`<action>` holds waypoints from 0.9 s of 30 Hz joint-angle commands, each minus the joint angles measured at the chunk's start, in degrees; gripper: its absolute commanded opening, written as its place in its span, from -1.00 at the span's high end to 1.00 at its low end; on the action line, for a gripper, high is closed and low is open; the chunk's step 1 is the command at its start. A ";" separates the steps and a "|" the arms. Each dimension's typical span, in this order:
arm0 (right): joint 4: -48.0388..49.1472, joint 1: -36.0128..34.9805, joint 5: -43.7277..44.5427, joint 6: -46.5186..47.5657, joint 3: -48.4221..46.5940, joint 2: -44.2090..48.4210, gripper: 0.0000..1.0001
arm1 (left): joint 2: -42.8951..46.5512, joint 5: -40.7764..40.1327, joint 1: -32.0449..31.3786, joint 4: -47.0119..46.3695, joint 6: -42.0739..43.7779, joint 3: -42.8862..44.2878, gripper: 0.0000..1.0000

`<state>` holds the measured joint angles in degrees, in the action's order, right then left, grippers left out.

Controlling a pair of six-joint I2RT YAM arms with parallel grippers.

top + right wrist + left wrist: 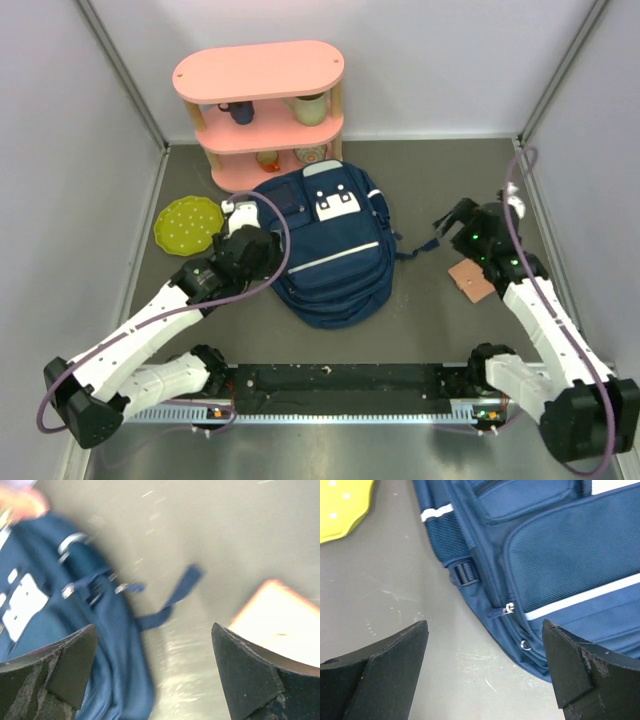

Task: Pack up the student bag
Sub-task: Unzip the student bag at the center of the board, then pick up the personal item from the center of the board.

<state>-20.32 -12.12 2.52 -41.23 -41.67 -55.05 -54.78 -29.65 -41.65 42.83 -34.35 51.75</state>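
Note:
The student bag (330, 250), navy with a white stripe and a white buckled patch, lies flat in the middle of the table. My left gripper (243, 228) hovers over its left edge. In the left wrist view this gripper (485, 650) is open with bare table and the bag's lower edge between the fingers. The bag's side (560, 555) and a zipper pull (509, 608) lie just ahead. My right gripper (450, 222) is right of the bag and apart from it. In the blurred right wrist view it (155, 655) is open and empty over the bag's edge (55, 630) and a loose strap (175, 595).
A pink three-tier shelf (260, 110) holding cups and bowls stands behind the bag. A green plate (187, 222) lies left of the left gripper. A tan flat card (470, 277) lies under the right arm. Grey walls close in both sides.

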 commanded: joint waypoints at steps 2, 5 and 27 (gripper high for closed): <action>-10.00 14.63 10.73 -0.59 2.47 0.82 -0.93 | 0.21 8.71 0.16 -7.66 3.75 1.08 -0.98; -13.08 19.57 13.38 -2.88 3.52 1.17 -0.98 | -0.58 12.94 0.16 -10.57 4.20 0.64 -0.98; -1.93 25.30 -6.26 3.71 12.66 -7.01 -0.88 | -14.72 35.79 -3.00 -29.55 1.48 4.58 -0.98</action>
<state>-27.59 12.56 7.90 -38.98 -31.20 -64.23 -64.36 0.34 -43.07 22.00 -31.68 51.72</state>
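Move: The tan wallet lies about 10 cm to the right of the right gripper, 6 cm back and roughly 16 cm below. The loose strap end is some 4 cm ahead and 2 cm right of that gripper, near mat height; the bag's middle is about 25 cm left and 2 cm ahead. From the left gripper, the bag's middle lies some 12 cm right, 7 cm ahead and 12 cm below, with the left zip pull 2 cm right and 3 cm ahead. Swing the open right gripper away from the bag, right and back, while lowering it about 13 cm and tipping the fingers down nearly 30 degrees; overshoot slightly, then come back some 3 cm left just over the wallet. Meanwhile carry the open left gripper about 13 cm right, nearly level, from the bag's left edge over its lower front, turning it clockwise. ##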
